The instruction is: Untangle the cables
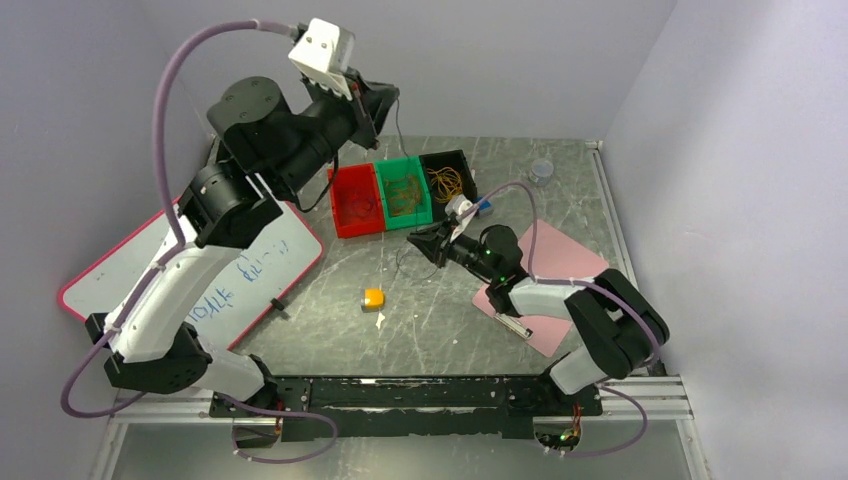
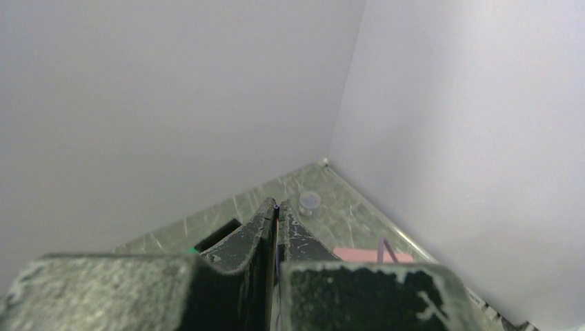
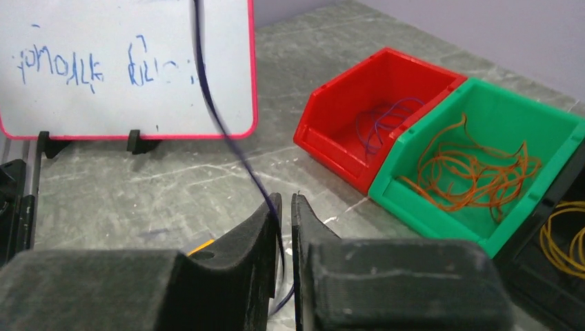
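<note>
A thin dark purple cable (image 3: 224, 131) hangs in a loose curve between my two grippers. My left gripper (image 1: 385, 95) is raised high above the bins and is shut on the cable's upper end (image 2: 276, 206). My right gripper (image 1: 418, 238) is low over the table in front of the bins; its jaws (image 3: 285, 200) are slightly open around the cable's lower part. Sorted cables lie in three bins: purple ones (image 3: 383, 121) in the red bin (image 1: 358, 225), orange ones (image 3: 469, 172) in the green bin (image 1: 410, 218), yellow ones (image 3: 562, 241) in the black bin (image 1: 465, 160).
A whiteboard (image 1: 200, 270) with a pink rim lies at the left. A pink sheet (image 1: 560, 262) lies under the right arm. A small orange block (image 1: 373, 297) sits mid-table. A clear cup (image 1: 541, 169) stands at the back right.
</note>
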`<state>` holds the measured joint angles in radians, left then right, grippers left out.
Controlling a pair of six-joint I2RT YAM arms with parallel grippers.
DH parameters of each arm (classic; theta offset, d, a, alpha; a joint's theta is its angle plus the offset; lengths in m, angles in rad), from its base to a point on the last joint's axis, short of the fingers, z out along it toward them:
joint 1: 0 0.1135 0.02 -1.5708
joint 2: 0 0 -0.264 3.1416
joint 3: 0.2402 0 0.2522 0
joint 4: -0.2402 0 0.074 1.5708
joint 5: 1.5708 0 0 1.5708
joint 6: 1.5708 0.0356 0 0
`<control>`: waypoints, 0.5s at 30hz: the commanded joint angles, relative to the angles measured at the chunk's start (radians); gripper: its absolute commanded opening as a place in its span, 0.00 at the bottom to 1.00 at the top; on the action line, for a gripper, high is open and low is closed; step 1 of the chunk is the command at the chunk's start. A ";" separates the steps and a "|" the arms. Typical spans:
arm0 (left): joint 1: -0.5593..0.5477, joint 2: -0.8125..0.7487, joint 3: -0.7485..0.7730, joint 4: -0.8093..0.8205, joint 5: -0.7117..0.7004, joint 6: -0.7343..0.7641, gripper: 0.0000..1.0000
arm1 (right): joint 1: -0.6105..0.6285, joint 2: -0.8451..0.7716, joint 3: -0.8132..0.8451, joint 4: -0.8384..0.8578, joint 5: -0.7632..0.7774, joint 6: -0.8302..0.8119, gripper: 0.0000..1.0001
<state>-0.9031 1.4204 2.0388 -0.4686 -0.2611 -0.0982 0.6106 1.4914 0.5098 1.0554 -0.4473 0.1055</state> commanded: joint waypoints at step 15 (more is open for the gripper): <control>0.015 0.072 0.272 0.188 -0.055 0.248 0.07 | 0.004 0.205 -0.128 0.265 0.043 0.180 0.15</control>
<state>-0.8970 1.4879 2.2673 -0.3969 -0.2882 0.0696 0.6109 1.6596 0.4057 1.2179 -0.4217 0.2401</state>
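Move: The left hand, high up, and the right hand, far below it, have the dark purple cable between them. From the right hand the red box lies about 19 cm ahead, 15 cm left and 15 cm down; the green box 21 cm ahead and 3 cm left; the yellow block 4 cm back and 10 cm left. From the left hand the red box is roughly 21 cm ahead, 11 cm left and 53 cm down. With the dark cable still pinched in its shut fingertips, the left hand keeps climbing, about 8 cm, drifting slightly left as its fingers tilt upward. The right hand, nearly shut with the cable running at its fingertips, sinks some 7 cm towards the table below the cable boxes and turns about 10 degrees, its tips dipping a little. ##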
